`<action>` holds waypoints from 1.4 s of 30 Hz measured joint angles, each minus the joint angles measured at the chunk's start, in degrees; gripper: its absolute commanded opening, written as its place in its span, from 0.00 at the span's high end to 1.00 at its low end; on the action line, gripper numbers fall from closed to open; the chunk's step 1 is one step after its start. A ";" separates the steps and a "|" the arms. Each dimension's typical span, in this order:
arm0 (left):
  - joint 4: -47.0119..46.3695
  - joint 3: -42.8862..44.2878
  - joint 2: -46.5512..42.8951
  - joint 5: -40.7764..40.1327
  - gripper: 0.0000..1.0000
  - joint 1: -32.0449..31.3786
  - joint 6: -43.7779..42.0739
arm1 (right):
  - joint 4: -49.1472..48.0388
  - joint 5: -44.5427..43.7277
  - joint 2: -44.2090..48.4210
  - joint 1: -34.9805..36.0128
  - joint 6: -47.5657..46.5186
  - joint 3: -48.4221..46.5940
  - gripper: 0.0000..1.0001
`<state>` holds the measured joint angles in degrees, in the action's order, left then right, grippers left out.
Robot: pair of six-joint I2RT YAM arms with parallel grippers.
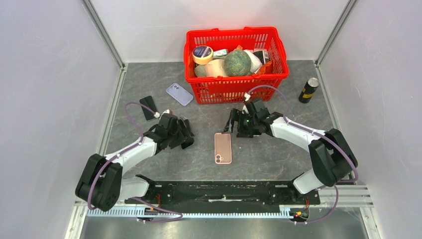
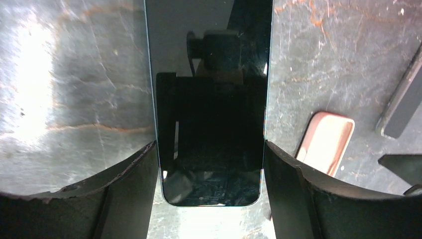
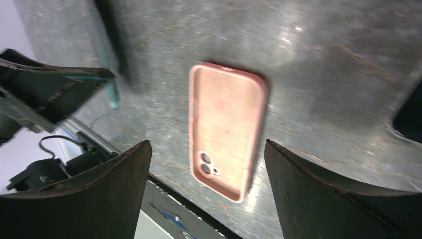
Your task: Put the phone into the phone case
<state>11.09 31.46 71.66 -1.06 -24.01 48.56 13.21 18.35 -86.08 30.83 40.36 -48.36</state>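
Note:
The phone (image 2: 211, 99) is black with a teal edge and a glossy dark screen. My left gripper (image 2: 211, 149) is shut on its long sides near one end. In the top view this gripper (image 1: 185, 135) is left of the pink phone case (image 1: 223, 148), which lies flat on the table with its hollow side up and camera hole toward me. The case also shows in the left wrist view (image 2: 326, 142). My right gripper (image 3: 208, 144) is open and empty above the case (image 3: 226, 129). In the top view it (image 1: 235, 125) hovers over the case's far end. The phone's teal edge (image 3: 113, 92) shows left of the case.
A red basket (image 1: 234, 84) full of items stands at the back. A lavender phone case (image 1: 179, 94) and a black phone-shaped item (image 1: 148, 107) lie at the back left. A dark can (image 1: 308, 89) stands at the right. The grey table (image 1: 278, 154) ends at a black rail near me.

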 measured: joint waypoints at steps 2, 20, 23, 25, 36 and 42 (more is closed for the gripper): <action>-1.14 -1.66 -1.16 0.81 0.80 -0.85 1.27 | -0.22 0.50 -1.51 1.44 0.79 -2.54 0.12; -2.62 -7.06 -7.63 2.71 0.82 -3.13 6.08 | -2.95 1.40 -21.00 14.03 3.69 -20.70 0.27; -2.62 -7.34 -8.09 2.71 0.83 -3.13 6.10 | -3.39 1.33 -23.67 14.88 3.76 -22.34 0.29; -2.34 -7.54 -8.11 2.58 0.82 -3.10 6.08 | -3.61 1.42 -24.76 15.08 3.82 -22.77 0.31; -1.64 -8.50 -9.62 3.17 0.83 -3.13 6.08 | -8.63 1.03 -29.22 16.70 6.19 -23.93 0.35; -1.01 -8.76 -10.27 3.39 0.83 -3.13 6.08 | -11.17 1.03 -30.64 17.53 7.45 -24.13 0.48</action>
<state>10.09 22.70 61.39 2.33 -27.14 54.63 2.04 19.38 -116.73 48.36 47.81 -72.49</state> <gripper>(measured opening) 0.763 0.594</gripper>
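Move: The phone is already in the left hand. Its middle lies about 22 cm to the right hand's left, about 1 cm nearer the base and some 3 cm lower. The pink phone case lies flat 5 cm left of the right hand, 8 cm back and 6 cm below; a second phone lies 10 cm right, 4 cm ahead. From the left hand, the pink case is about 16 cm right, 6 cm back and 3 cm down. Leftward, the right hand sweeps about 18 cm past the far end of the pink case to the held phone, rising slightly first and then sinking some 6 cm. It yaws counter-clockwise while its fingers narrow until they straddle the phone's right edge, one over the screen and one behind. The left hand keeps its hold and draws the phone about 4 cm back, rolling slightly. ##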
